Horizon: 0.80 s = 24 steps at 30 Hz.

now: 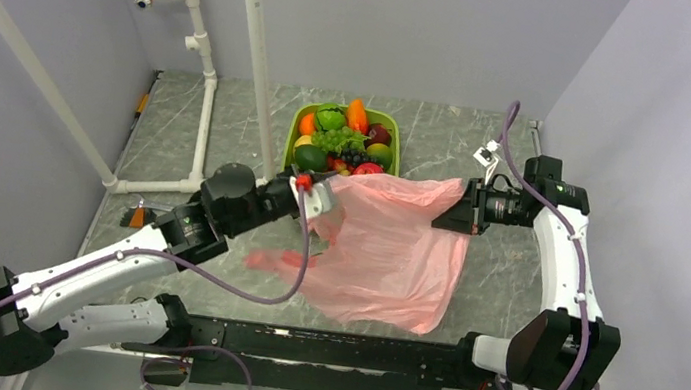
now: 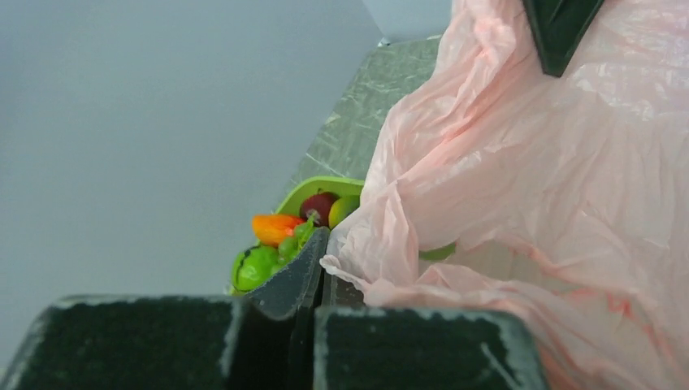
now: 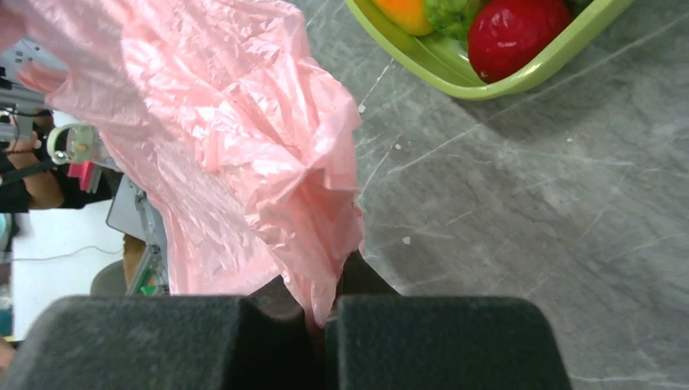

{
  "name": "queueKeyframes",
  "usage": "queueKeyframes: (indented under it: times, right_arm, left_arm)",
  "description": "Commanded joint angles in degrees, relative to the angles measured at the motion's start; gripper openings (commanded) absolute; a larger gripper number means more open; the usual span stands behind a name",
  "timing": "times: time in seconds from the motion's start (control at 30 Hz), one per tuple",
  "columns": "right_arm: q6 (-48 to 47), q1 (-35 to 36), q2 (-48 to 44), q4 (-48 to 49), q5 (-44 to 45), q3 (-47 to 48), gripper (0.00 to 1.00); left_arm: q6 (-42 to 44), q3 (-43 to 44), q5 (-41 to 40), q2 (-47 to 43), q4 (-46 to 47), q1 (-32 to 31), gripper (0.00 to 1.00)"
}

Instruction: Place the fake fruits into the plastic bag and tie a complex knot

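Note:
The pink plastic bag hangs stretched between my two grippers above the table, its lower part draped down toward the near edge. My left gripper is shut on the bag's left top edge. My right gripper is shut on the bag's right top edge. The fake fruits lie piled in the lime-green tray just behind the bag: orange, green, red and dark purple pieces. They also show in the left wrist view and the right wrist view. No knot shows.
White pipe frame stands at the back left of the marble table. A small orange object lies by the left arm. Walls close in on both sides.

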Motion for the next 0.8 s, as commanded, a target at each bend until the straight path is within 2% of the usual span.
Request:
queueKeyframes:
  times: [0.0,0.13,0.3,0.37,0.5,0.57,0.63,0.67,0.7,0.77]
  right_arm:
    - [-11.86,-4.47,1.55,-6.28,3.66,4.29,0.0]
    - [-16.17,-7.94,3.05,-7.47,4.32,3.79,0.0]
    - [-13.27,-8.04,2.86,-4.42,0.52,3.09,0.0]
    - [-12.76,-8.12,2.81,-3.44,0.91,2.83,0.0]
    - [-11.21,-8.5,2.38,-1.69,2.32,2.38,0.02]
    - [-10.55,-8.44,1.91,-0.01,2.48,2.63,0.34]
    - [-10.41,-8.38,0.81,1.41,2.59,4.25,0.51]
    - [-9.22,-8.1,0.12,3.25,3.66,4.92,0.7]
    - [-8.08,-7.78,-0.83,5.56,5.33,5.61,0.95]
    - [-6.9,-7.56,-2.41,10.03,8.76,6.73,0.99]
  left_arm:
    - [-10.75,4.61,7.4,-3.12,-2.05,10.62,0.0]
    - [-18.32,7.3,11.4,-3.07,-3.63,17.07,0.0]
    - [-27.88,9.64,28.29,0.05,-6.23,21.73,0.0]
    - [-27.61,9.47,32.13,0.32,-7.43,22.02,0.0]
    - [-22.67,8.85,45.58,-0.44,-6.7,21.86,0.0]
    - [-20.53,12.71,47.02,2.18,-11.5,20.52,0.0]
    - [-23.32,16.44,47.16,5.64,-14.57,20.34,0.0]
    - [-24.77,18.39,47.4,7.26,-15.65,20.33,0.0]
    - [-26.86,19.14,48.26,8.94,-16.75,20.37,0.0]
    - [-32.25,20.62,49.32,11.62,-17.67,20.2,0.0]
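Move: Both hands already pinch the pink plastic bag. Its right-hand corner sits in the right fingers, about 19 cm to the left hand's right, level in reach and some 11 cm lower. The green fruit basket lies about 16 cm straight ahead of the left hand and 30 cm below it; the red apple is roughly 5 cm to the basket's right. From the right hand the basket is some 17 cm ahead, 20 cm left and 18 cm below. Forward and left the left hand goes about 3 cm, keeping its pinch on the bag. It then turns back some 4 cm towards the base, drifting right and rising about 3 cm, while the wrist swings clockwise roughly 25 degrees and dips a little. The right hand shifts about 2 cm right, still pinching, pauses, then opens wide, lets go of its corner and backs off rightward and forward. ##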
